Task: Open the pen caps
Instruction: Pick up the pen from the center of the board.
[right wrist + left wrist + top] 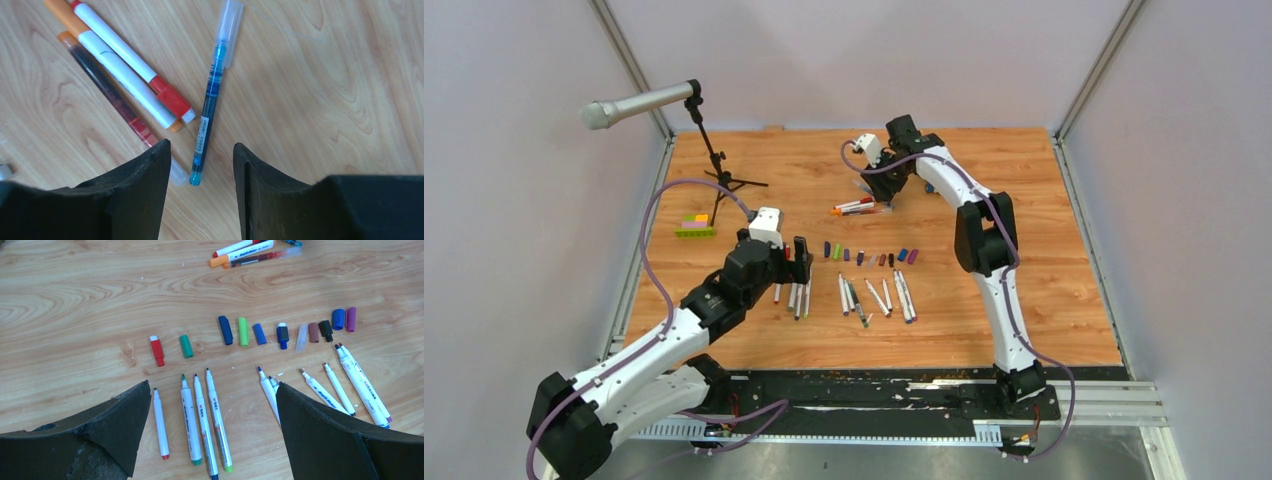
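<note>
A row of loose pen caps [869, 257] lies mid-table; the left wrist view shows them as red [157, 350], green [186, 346], blue [225, 330] and more. Below them lie uncapped pens [854, 295], white barrels pointing up [191, 420]. My left gripper [799, 262] hovers over these pens, open and empty [213, 384]. Farther back lie capped pens [856, 207]. My right gripper [889, 190] is over them, open [201, 145]. A blue pen [210, 105] with a clear cap [230, 30] lies with its tail end between the fingertips, touching neither. Beside it lie red-capped [130, 62] and orange [115, 70] pens.
A microphone [639, 103] on a black tripod stand [719, 170] stands at the back left, with a green-yellow brick bar [695, 228] beside it. Metal frame posts and grey walls bound the wooden table [1044, 250].
</note>
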You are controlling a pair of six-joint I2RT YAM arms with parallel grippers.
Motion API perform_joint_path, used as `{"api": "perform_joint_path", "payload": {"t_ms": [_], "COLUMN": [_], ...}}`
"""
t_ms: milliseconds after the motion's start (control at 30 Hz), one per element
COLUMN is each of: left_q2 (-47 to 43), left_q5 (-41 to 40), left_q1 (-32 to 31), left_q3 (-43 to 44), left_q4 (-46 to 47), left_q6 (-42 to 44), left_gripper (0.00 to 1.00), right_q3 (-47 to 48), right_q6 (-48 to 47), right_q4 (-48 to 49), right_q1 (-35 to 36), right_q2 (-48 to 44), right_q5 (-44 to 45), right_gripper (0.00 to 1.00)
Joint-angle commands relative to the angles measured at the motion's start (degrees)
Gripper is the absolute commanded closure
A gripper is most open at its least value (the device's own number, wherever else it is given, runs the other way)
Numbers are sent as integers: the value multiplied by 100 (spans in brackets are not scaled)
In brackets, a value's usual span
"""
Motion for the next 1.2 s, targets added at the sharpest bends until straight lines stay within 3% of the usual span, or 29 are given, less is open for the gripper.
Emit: {"api": "perform_joint_path", "payload": {"t_ms": [0,267,833,1000,1167], "left_q2": [90,225,52,-34,21], "left_q5": [-138,-89,84,279,681], "left_q1": [25,25,18,24,25], "left_q3": [23,-8,68,68,64], "left_q4": [397,446,280,270,275], "left_q6": [-50,-94,-318,-526,-854], "left_gripper": [0,0,0,0,0], "right_q3": [387,431,130,-729,-2263], "right_q6": [201,234,-15,-106,-65], "right_q4": [72,13,-372,-514,-432], "right_q1": [5,4,-371,-494,-558], "right_q2": [244,440,327,-319,-1221], "right_q5": [220,198,861,563,717], "right_gripper": [52,59,98,100,100]}}
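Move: The blue pen lies slantwise under the right hand, its teal end already between the open fingers; its middle is about 3 cm ahead, 3 cm left and 3 cm below. From that hand the red marker is level and some 6 cm left, the red clear-capped pen about 4 cm left and 2 cm back, and the toy truck roughly 8 cm ahead and 12 cm right. From the left hand the blue pen lies some 27 cm ahead, 14 cm right and 14 cm below. The right hand sinks about 3 cm with its fingers around the blue pen near the teal end, stops there, and closes the half-open fingers until they pinch the barrel. As they close it begins to slide right, and then, keeping its low height and tilting some 10 degrees, it takes the gripped pen about 8 cm right and, at the end, 3 cm back towards its base, away from the red marker and the red clear-capped pen. ##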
